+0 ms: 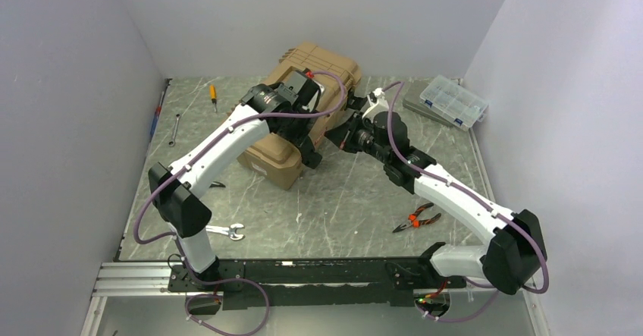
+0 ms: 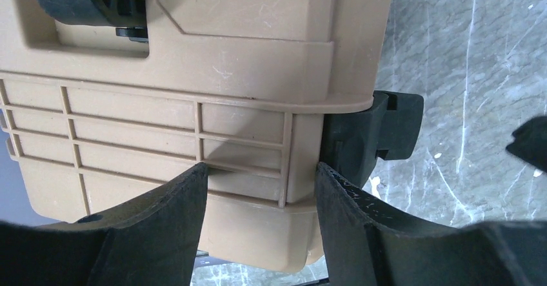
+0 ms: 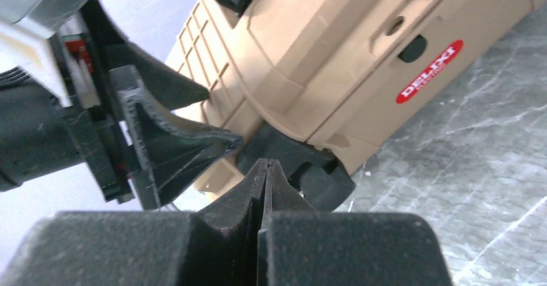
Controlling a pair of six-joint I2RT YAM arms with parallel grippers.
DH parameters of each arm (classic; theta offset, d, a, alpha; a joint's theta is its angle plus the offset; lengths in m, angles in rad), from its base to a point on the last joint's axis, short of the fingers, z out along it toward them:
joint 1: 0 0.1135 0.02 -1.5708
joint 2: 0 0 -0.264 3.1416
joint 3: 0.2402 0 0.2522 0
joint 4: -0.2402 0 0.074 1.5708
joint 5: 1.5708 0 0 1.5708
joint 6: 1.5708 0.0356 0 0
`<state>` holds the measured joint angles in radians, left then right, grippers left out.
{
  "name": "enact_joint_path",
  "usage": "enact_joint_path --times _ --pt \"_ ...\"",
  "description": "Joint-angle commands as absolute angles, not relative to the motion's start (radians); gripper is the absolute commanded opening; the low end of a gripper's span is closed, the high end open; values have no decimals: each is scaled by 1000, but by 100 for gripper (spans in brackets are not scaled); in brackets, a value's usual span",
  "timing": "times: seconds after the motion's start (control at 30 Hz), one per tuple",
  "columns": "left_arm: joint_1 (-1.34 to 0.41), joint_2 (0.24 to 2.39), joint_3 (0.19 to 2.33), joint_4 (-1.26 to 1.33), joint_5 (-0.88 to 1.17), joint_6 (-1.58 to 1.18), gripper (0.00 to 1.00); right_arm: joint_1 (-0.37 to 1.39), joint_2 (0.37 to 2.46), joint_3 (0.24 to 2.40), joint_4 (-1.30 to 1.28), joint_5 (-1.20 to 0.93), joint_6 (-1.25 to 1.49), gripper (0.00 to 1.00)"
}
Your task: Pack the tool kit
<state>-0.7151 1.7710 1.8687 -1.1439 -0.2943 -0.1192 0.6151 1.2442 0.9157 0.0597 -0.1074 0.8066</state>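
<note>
The tool kit (image 1: pixel 274 156), a tan hard-plastic box with its lid down, lies at the back middle of the table. My left gripper (image 1: pixel 309 145) is at its near right corner. In the left wrist view the left gripper (image 2: pixel 261 173) has its jaws part open at the ribbed corner of the tool kit (image 2: pixel 238 60), beside a black latch (image 2: pixel 387 128). My right gripper (image 1: pixel 343 135) is shut and empty. In the right wrist view the right gripper (image 3: pixel 266 163) has its tips a little short of that latch (image 3: pixel 309 166), below the red label (image 3: pixel 429 71).
A clear organiser case (image 1: pixel 453 101) sits at the back right. Red-handled pliers (image 1: pixel 415 218) lie near the right arm. A wrench (image 1: pixel 227 231) lies by the left base. An orange screwdriver (image 1: pixel 213 93) and a spanner (image 1: pixel 174 127) are at the back left.
</note>
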Motion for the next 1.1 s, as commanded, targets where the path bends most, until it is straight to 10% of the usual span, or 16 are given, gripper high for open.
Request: enact_joint_path --times 0.0,0.67,1.07 --pt "-696 1884 1799 -1136 -183 -135 64 646 1244 951 53 -91 770 0" --pt "-687 1872 1761 -1116 -128 -129 63 685 1632 873 354 -157 883 0" --pt "-685 1873 1786 -1132 -127 -129 62 692 1478 1003 -215 229 813 0"
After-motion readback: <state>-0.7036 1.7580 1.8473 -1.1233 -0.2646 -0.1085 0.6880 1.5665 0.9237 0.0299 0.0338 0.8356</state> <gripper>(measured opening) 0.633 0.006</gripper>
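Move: The case's near front latch, its flap standing out, is about 13 cm below the right hand, some 4 cm to its left and level fore and aft. From that hand the far front latch stands roughly 15 cm ahead, 7 cm right and 13 cm lower, and the carry handle about 11 cm ahead, 8 cm left and 6 cm down. From the left hand the near latch is about 6 cm right, 1 cm ahead and 8 cm below. Down beside the front of the case, the right hand sinks roughly 14 cm with its fingers still shut, bringing the tips close to the open near latch; it swings about 4 cm left and 3 cm forward on the way, then eases partly back on both. The wrist tips down and rolls left side down, some 15 degrees each. The left hand stays put, half-open fingers resting on the lid. ##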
